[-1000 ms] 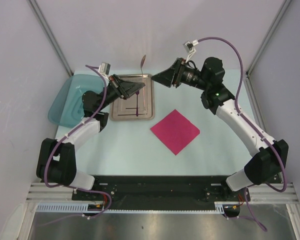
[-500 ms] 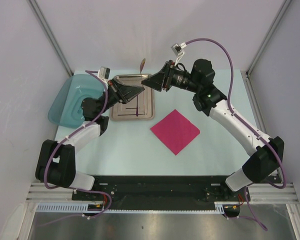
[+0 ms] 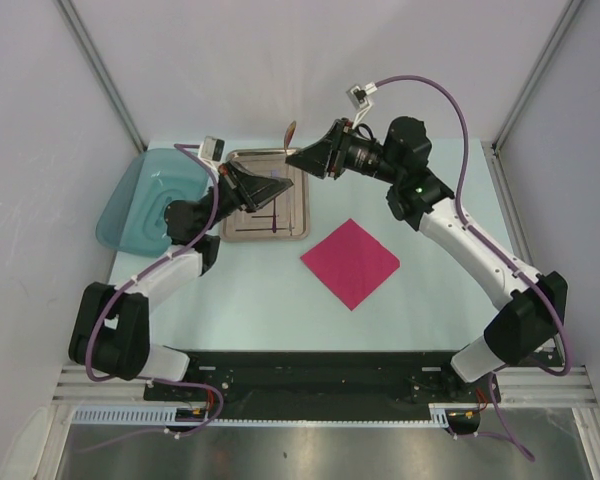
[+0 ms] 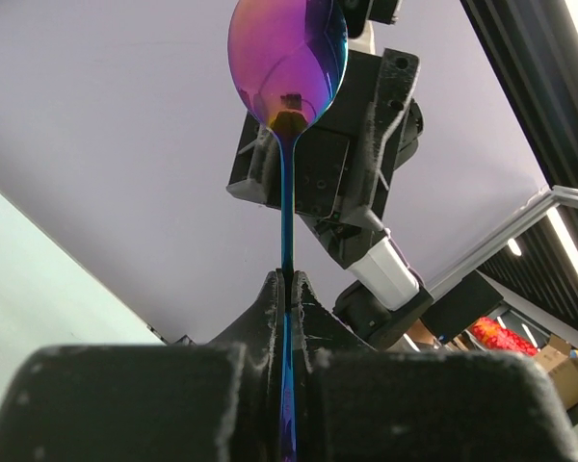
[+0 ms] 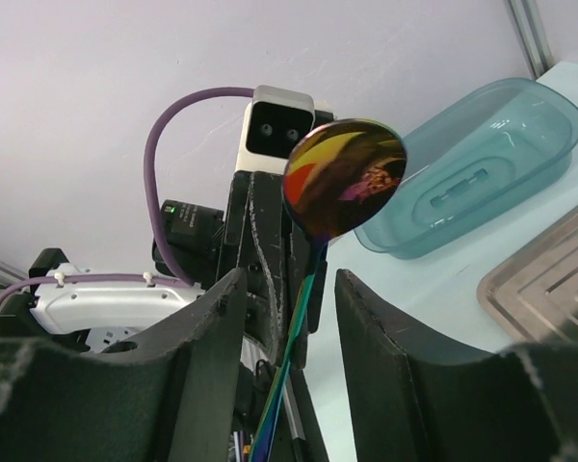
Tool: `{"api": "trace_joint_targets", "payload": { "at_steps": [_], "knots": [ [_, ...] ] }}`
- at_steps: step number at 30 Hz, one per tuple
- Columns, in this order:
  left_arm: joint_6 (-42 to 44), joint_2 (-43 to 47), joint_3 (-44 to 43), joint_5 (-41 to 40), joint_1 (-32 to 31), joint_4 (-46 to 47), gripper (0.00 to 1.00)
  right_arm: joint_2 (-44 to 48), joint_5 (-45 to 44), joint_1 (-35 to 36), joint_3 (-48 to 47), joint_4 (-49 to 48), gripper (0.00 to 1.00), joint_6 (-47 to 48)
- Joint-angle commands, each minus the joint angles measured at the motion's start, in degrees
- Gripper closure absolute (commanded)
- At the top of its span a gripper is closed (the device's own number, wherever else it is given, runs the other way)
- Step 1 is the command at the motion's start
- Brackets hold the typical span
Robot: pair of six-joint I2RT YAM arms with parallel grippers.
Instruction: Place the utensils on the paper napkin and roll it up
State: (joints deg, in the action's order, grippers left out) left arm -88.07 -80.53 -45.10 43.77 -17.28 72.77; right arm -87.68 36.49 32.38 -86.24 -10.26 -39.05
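My left gripper [image 3: 284,173] is shut on the handle of the spoon [image 3: 290,131], holding it upright above the steel tray [image 3: 292,228]. In the left wrist view the shiny spoon [image 4: 287,60] rises from the left gripper [image 4: 287,279]. My right gripper [image 3: 294,158] is open and faces it. In the right wrist view the spoon [image 5: 345,178] has its handle running between the fingers of my right gripper [image 5: 289,281], with a gap on each side. The purple fork [image 3: 275,218] lies in the tray. The magenta paper napkin [image 3: 350,262] lies flat on the table, right of the tray.
A teal translucent dish [image 3: 140,200] sits left of the tray, and the dish [image 5: 472,173] also shows in the right wrist view, next to the tray's corner [image 5: 549,279]. Both arms meet above the back of the table, near the rear wall.
My right gripper has moved left up to the spoon and its jaws have narrowed around the handle. The left gripper has shifted slightly, still holding the spoon upright.
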Motion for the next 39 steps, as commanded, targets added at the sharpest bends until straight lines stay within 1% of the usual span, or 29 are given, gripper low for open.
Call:
{"api": "trace_joint_targets", "payload": {
  "at_steps": [1, 5, 7, 13, 16, 19, 21, 22, 23, 24, 25, 26, 27, 28, 29, 30, 31, 32, 33, 34, 35, 36, 37, 38, 39],
  "knots": [
    [0.9, 2.2, -0.2, -0.2, -0.5, 4.5, 1.0, -0.6, 0.9, -0.1, 0.3, -4.5, 0.54, -1.6],
    [0.9, 2.0, 0.1, -0.4, -0.7, 4.7, 1.0, 0.0, 1.2, -0.1, 1.9, -5.1, 0.55, -1.8],
    [1.4, 2.4, 0.5, -0.5, -0.9, 3.9, 1.0, 0.3, 1.3, -0.1, 2.9, -5.9, 0.6, -2.1],
    [1.7, 2.8, 0.5, -0.3, -1.4, 3.0, 1.0, 0.6, 2.0, 0.0, 3.8, -6.4, 0.62, -3.1],
    [2.3, 3.3, 1.2, -0.3, -1.9, 2.2, 1.0, 0.8, 2.6, 0.1, 4.1, -7.1, 0.67, -3.5],
    [2.6, 3.3, 1.6, -0.2, -2.2, 1.5, 1.0, 0.9, 3.0, 0.1, 4.1, -7.4, 0.74, -4.0],
    [2.6, 3.3, 1.8, -0.3, -2.4, 1.1, 1.0, 0.9, 3.3, 0.1, 4.1, -7.6, 0.81, -4.4],
    [2.6, 3.1, 1.7, -0.4, -2.4, 1.1, 1.0, 1.0, 3.4, 0.1, 4.2, -7.8, 0.85, -4.3],
    [2.6, 2.9, 1.7, -0.4, -2.4, 1.1, 1.0, 1.0, 3.6, 0.1, 4.2, -8.0, 0.95, -4.5],
    [2.6, 2.9, 1.8, -0.5, -2.4, 1.1, 1.0, 1.1, 3.6, 0.1, 4.4, -7.9, 1.0, -4.5],
    [2.6, 2.8, 1.8, -0.4, -2.4, 1.1, 1.0, 1.2, 3.5, 0.0, 4.5, -7.8, 1.0, -4.6],
    [2.6, 2.9, 1.9, -0.6, -2.4, 1.1, 0.97, 1.3, 3.3, 0.0, 4.7, -7.5, 1.0, -4.5],
    [3.0, 3.0, 1.9, -0.7, -2.4, 0.3, 0.88, 1.4, 3.1, -0.3, 4.8, -7.3, 1.0, -4.7],
    [3.2, 3.1, 2.1, -0.7, -2.3, -0.3, 0.77, 1.6, 2.9, -0.6, 4.8, -6.4, 1.0, -4.6],
    [3.5, 3.4, 2.2, -0.5, -2.2, -1.0, 0.51, 1.6, 2.2, -0.9, 4.7, -5.6, 1.0, -4.5],
    [5.1, 4.0, 2.3, -0.4, -1.7, -2.2, 0.42, 1.7, 1.6, -1.3, 4.4, -4.6, 1.0, -3.9],
    [6.2, 4.7, 2.3, -0.1, -1.4, -6.6, 0.34, 2.0, 0.5, -2.1, 4.0, -0.3, 1.0, -2.7],
    [7.8, 5.3, 2.4, 0.3, -0.7, -9.2, 0.19, 1.9, -2.7, -2.7, 2.6, 2.8, 1.0, -0.7],
    [11.5, 6.8, 2.4, 0.4, 1.1, -12.3, 0.11, 1.9, -4.8, -2.9, 1.7, 6.0, 1.0, 1.7],
    [13.8, 7.6, 2.4, 0.6, 2.1, -18.8, 0.04, 1.6, -11.7, -3.0, 0.9, 13.5, 1.0, 8.3],
    [16.4, 8.3, 2.2, 0.8, 3.3, -23.2, 0.02, 1.0, -16.0, -2.7, 0.2, 17.0, 1.0, 11.7],
    [22.4, 9.2, 1.9, 0.4, 5.6, -27.0, 0.0, 0.1, -19.1, -2.3, -1.2, 19.7, 1.0, 14.7],
    [25.5, 10.5, 1.5, -0.2, 6.6, -30.6, 0.0, -0.8, -21.6, -2.4, -1.6, 24.5, 1.0, 19.1],
    [28.6, 11.0, 0.9, -0.8, 7.5, -40.0, 0.0, -2.7, -24.9, -2.8, -1.5, 26.0, 1.0, 20.2],
    [35.6, 11.4, -1.2, -2.5, 9.0, -44.6, 0.0, -3.3, -25.8, -3.3, -1.1, 27.1, 1.0, 21.6]
  ]
}}
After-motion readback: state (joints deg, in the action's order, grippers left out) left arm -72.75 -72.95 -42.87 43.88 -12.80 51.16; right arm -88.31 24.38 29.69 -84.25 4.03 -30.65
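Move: The spoon stands upright, bowl on top, pinched in the left fingers near mid-shaft, so its middle is at the left hand point, perhaps 1 cm above it. From the right hand, whose half-open fingers already straddle the shaft below the bowl, that middle lies straight below by about 4 cm. The paper napkin lies some 15 cm right of the right hand, 7 cm ahead and 43 cm down; the tray is roughly 8 cm left, 28 cm ahead, equally low. The spoon passes from left hand to right: the right hand sinks about 2 cm around the shaft and pinches it just below the bowl; only then do the left fingers open wide and draw off down, left and forward. The right hand, keeping its pinch, carries the spoon down, forward and to its right, about 10 cm in all from its start, tipping down and turning clockwise some 15 degrees. ##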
